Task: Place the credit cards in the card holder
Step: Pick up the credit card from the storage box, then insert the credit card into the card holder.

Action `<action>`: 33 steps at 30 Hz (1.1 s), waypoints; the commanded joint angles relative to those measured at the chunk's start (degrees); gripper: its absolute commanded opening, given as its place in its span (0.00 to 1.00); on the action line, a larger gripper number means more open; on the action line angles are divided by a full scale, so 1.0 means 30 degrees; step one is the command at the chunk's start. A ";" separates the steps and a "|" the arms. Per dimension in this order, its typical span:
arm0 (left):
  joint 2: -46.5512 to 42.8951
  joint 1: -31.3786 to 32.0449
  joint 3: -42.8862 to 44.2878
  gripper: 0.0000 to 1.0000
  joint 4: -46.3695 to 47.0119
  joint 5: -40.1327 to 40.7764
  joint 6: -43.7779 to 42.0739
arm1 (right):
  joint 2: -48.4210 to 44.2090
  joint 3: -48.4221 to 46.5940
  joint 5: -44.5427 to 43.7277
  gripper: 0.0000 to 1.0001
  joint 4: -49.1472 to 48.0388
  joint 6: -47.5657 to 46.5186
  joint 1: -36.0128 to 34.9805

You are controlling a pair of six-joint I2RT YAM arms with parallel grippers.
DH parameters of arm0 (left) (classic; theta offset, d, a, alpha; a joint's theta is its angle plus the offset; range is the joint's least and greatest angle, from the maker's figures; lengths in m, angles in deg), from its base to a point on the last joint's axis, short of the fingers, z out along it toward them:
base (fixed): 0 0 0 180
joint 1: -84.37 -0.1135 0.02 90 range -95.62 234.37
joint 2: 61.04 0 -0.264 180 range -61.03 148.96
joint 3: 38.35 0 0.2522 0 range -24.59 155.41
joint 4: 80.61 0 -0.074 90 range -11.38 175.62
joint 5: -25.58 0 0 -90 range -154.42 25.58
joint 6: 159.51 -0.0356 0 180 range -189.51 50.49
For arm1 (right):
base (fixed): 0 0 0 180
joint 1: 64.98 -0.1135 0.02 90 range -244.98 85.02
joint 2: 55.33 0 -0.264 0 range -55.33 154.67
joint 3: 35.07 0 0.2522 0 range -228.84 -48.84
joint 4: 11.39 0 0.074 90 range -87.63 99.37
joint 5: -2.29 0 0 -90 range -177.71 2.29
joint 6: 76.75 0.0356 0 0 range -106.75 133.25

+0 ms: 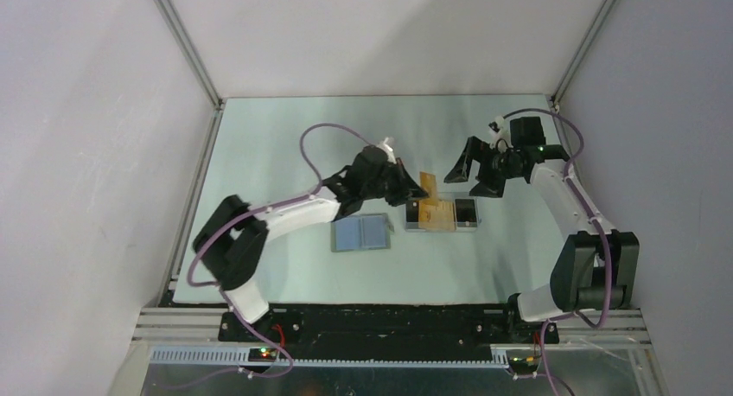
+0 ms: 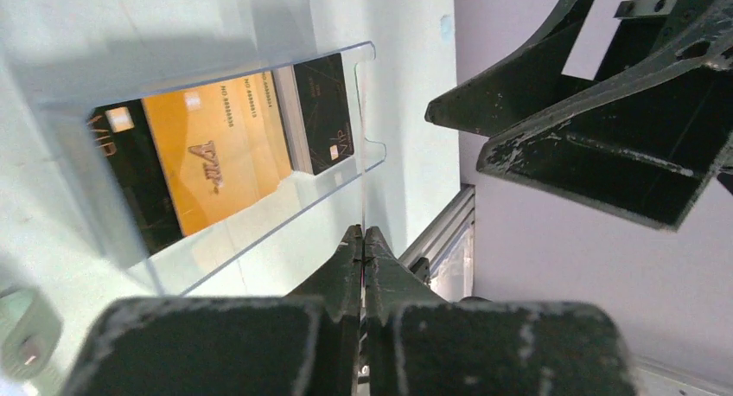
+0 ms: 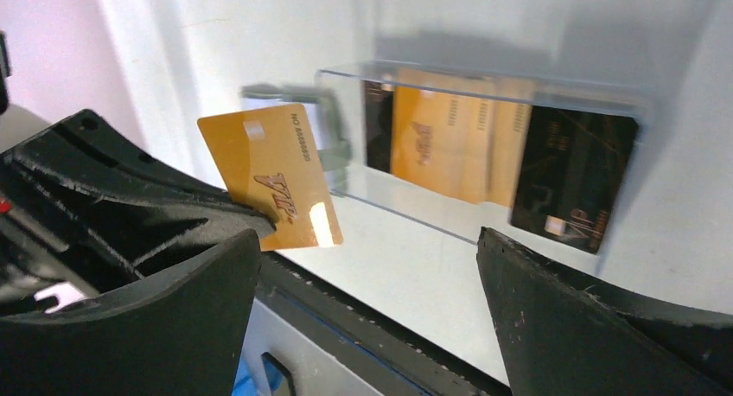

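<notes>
My left gripper (image 1: 413,188) is shut on one orange-gold credit card (image 1: 428,182), held upright above the table. The right wrist view shows that card's (image 3: 272,175) face; in the left wrist view it shows only edge-on, rising from my shut left gripper (image 2: 363,233). More credit cards, orange-gold (image 1: 436,213) and black (image 1: 466,211), lie in a clear tray (image 1: 418,226). The card holder (image 1: 361,233) lies open on the table to the left of the tray, bluish-grey inside up. My right gripper (image 1: 471,169) hangs open just right of the held card, with nothing between its fingers (image 3: 596,327).
The clear tray (image 2: 337,175) sits mid-table between the two grippers. White walls with metal frame rails (image 1: 194,188) enclose the table on the left, right and back. The arm bases stand at the near edge.
</notes>
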 commanded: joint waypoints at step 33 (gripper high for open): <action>-1.2315 -0.5793 -0.9267 0.00 0.5132 -0.3756 0.1339 | 0.4452 -0.0797 1.1945 0.29 -2.1011 1.5585 -0.7309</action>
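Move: The left hand already pinches the gold credit card, whose middle is about 7 cm left of the open right hand, neither ahead nor back and at its height. From the left hand, the card holder lies some 16 cm left, 9 cm back and 14 cm down. The storage box is about 6 cm to the left hand's right, 3 cm back and 14 cm down; from the right hand it is 3 cm left, 4 cm back and 14 cm down. Keeping its pinch on the gold card, the left hand carries it about 14 cm left and 10 cm up away from the storage box, drawing slightly back near the end as its fingers lift towards level, to a spot high above and just beyond the card holder. The right hand chases the card some 20 cm left and 10 cm up, rolling its left side up and swinging counter-clockwise (about 50 degrees of turn in all), and narrows its fingers from almost wide open to about a third with the card between them, though whether they touch it yet can't be told. ##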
